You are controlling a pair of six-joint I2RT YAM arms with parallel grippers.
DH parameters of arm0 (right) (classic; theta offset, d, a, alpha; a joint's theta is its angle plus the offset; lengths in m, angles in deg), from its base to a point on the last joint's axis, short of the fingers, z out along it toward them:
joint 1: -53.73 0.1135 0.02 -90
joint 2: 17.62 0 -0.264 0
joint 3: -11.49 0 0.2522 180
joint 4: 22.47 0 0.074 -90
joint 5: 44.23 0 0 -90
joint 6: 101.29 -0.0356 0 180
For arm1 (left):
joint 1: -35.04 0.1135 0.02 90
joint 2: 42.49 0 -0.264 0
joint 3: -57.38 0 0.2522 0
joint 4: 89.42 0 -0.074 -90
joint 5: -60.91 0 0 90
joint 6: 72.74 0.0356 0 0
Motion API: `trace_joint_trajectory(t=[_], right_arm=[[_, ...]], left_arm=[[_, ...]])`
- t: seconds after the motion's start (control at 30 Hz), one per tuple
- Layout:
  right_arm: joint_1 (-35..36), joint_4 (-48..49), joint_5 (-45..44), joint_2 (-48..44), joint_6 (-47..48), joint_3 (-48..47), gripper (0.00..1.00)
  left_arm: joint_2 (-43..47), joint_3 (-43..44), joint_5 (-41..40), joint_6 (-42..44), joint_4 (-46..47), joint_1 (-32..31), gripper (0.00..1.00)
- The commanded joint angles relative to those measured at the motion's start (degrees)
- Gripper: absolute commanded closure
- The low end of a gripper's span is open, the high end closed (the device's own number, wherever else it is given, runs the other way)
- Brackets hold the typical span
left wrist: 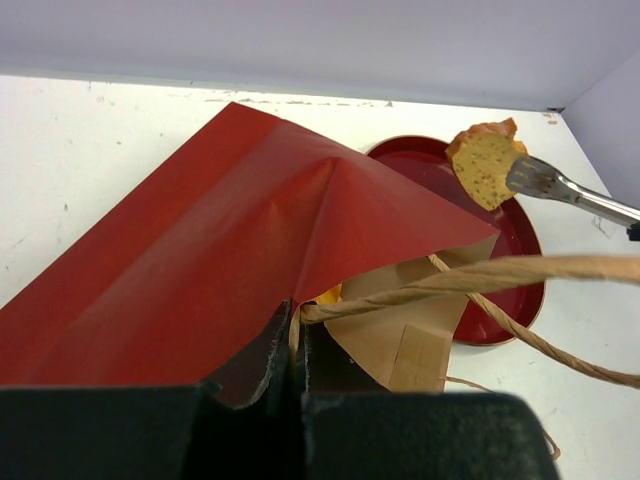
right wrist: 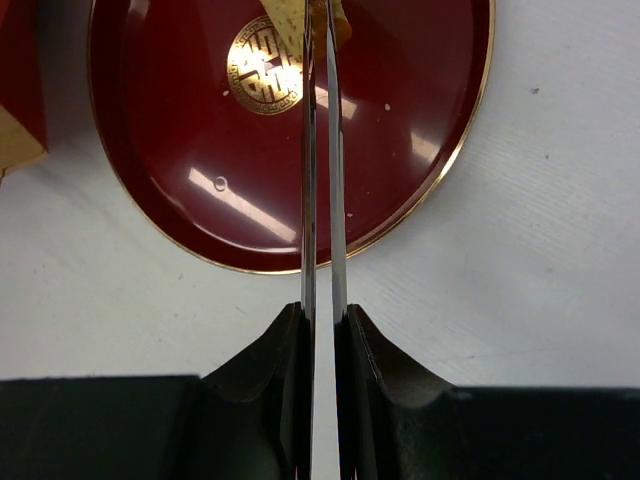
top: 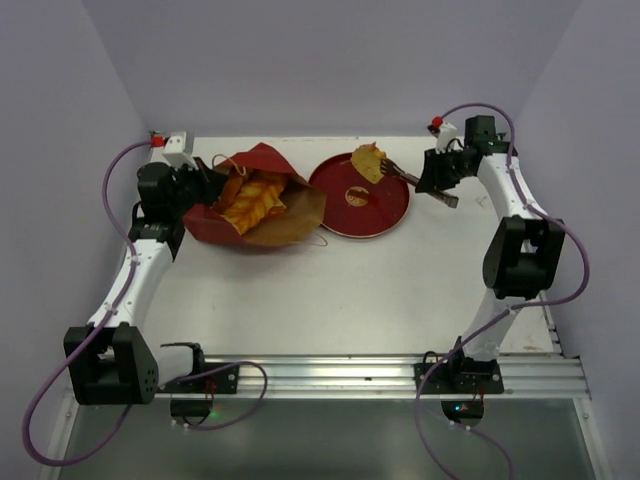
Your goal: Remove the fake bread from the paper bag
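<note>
The dark red paper bag lies on its side at the back left, its brown-lined mouth facing the plate. Golden fake bread shows inside the mouth. My left gripper is shut on the bag's cord handle at the bag's rim. My right gripper is shut on metal tongs. The tongs' tips pinch a yellow speckled bread wedge over the far side of the red plate.
A round dark red plate with a gold rim and gold emblem lies right of the bag. A second cord handle trails on the table near the bag's mouth. Walls close in behind and on both sides.
</note>
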Motion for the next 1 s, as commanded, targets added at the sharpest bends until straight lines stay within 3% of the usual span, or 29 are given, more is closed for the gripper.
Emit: trace_joint_trajectory(t=[0.0,0.17,0.67,0.97], right_arm=[[0.04,-2.63,-0.92,3.4,-0.99,-5.58,0.94],[0.13,-3.7,-2.5,7.01,-0.9,-7.78,0.89],[0.13,-3.52,-8.04,9.47,-0.81,-11.56,0.54],[0.13,-2.29,-10.32,7.64,-1.08,-11.74,0.5]], left_arm=[[1.22,-1.64,-1.28,1.03,0.77,0.0,1.0],[1.05,-2.96,-1.37,1.56,1.74,0.0,1.0],[0.96,-3.32,-1.1,2.26,1.83,0.08,0.98],[1.05,-3.4,-1.1,2.79,1.92,0.08,0.98]])
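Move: My right hand holds the tongs with the bread slice in their tips, some 12 cm to its left, 8 cm ahead and about 6 cm lower. The red plate's middle lies roughly 14 cm left, 2 cm ahead and 11 cm below; the paper bag's mouth is about 27 cm left and 3 cm back, some 5 cm lower. From my left hand, which grips the bag, the plate is about 30 cm right, 7 cm ahead and 17 cm down. I lower my right hand, with the bread slice in the tongs, about 4 cm onto the far right part of the red plate, easing a little forward as it sinks. Then my fingers spread to about double their gap so that the tongs open, while the hand drifts some 1.5 cm to the right and the wrist rolls and turns slightly clockwise. ##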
